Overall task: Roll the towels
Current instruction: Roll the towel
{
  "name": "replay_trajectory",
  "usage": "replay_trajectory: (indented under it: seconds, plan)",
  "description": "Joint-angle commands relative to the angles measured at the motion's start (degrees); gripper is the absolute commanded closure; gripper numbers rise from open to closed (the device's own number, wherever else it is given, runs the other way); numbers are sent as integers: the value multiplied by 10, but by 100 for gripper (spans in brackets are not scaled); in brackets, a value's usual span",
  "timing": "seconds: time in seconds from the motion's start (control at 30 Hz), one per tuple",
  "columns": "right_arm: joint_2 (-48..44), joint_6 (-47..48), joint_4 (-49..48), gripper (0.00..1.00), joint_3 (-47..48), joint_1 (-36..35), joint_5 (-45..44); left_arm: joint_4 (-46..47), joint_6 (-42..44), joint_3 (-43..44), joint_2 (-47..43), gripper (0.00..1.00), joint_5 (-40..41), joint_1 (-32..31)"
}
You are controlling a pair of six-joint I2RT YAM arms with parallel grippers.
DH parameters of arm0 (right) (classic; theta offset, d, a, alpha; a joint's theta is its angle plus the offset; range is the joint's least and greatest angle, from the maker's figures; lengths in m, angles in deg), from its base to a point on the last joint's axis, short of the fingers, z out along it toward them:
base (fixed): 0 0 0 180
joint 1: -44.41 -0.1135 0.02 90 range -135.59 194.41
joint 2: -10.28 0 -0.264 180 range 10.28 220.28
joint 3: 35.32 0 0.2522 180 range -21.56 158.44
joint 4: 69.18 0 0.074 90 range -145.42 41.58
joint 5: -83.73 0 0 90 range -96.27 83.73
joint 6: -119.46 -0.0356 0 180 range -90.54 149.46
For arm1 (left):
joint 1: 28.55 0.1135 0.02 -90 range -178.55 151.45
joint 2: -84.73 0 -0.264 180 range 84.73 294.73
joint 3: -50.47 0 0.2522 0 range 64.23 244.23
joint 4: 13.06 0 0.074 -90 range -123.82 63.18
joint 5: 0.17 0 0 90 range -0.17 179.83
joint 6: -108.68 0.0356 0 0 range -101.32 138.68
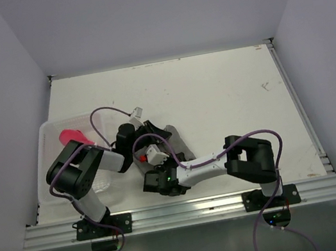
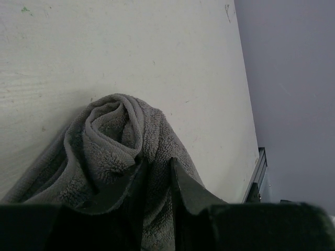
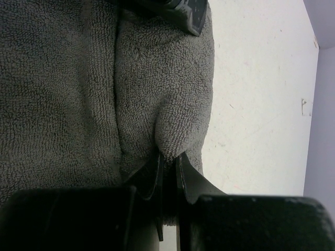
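Observation:
The grey towel (image 1: 174,136) lies bunched on the white table (image 1: 214,91), mostly hidden under both arms. In the left wrist view it is a loosely rolled heap (image 2: 115,141). The left gripper (image 2: 157,168) has closed its fingers on a fold of it, and cloth fills the narrow gap. My left gripper (image 1: 141,138) reaches in from the basket side. The right gripper (image 3: 169,157) is shut on a folded edge of the grey towel (image 3: 78,89), with my right gripper (image 1: 162,165) low at the near side. The pink-red towel (image 1: 73,135) lies in the white basket (image 1: 49,160).
The basket stands at the table's left edge beside the left arm. Grey walls close in the table on three sides, and a metal rail (image 1: 304,121) runs along its right edge. Bare tabletop (image 3: 261,78) lies to the right of the towel.

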Motion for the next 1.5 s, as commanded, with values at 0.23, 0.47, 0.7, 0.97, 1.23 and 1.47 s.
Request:
replay_trajectory:
  seconds: [0.23, 0.47, 0.7, 0.97, 1.23, 1.47]
  plan:
    - [-40, -47, -40, 100, -30, -3, 91, -98, 12, -16, 47, 74, 50, -20]
    - [-123, -62, -42, 78, -55, 10, 111, -149, 23, 4, 79, 75, 76, -8]
    - [-226, -67, -60, 57, -89, 28, 146, -155, 24, -2, 96, 75, 79, -2]
    - [-383, -101, -147, 47, -174, 103, 259, -165, 28, -4, 101, 75, 83, -1]
    - [-435, -181, -280, 32, -281, 299, 538, -157, 26, -9, 100, 75, 79, -1]
    - [-376, -237, -400, 30, -346, 331, 642, -157, 24, -14, 93, 75, 80, -1]
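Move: The right hand still pinches the grey towel by the near part of its rolled edge; that roll's middle lies some 4 cm ahead and 3 cm to its right, about 1 cm lower. The towel's flat part is centred roughly 2 cm back and 6 cm left of the right hand, 4 cm below. The left hand is on the far end, the roll's middle about 4 cm back, 5 cm right and 3 cm below it. Right fingers let go, rise 8 cm, swing rightward, rolling, and dip back towards the roll; left sinks 2.5 cm. ##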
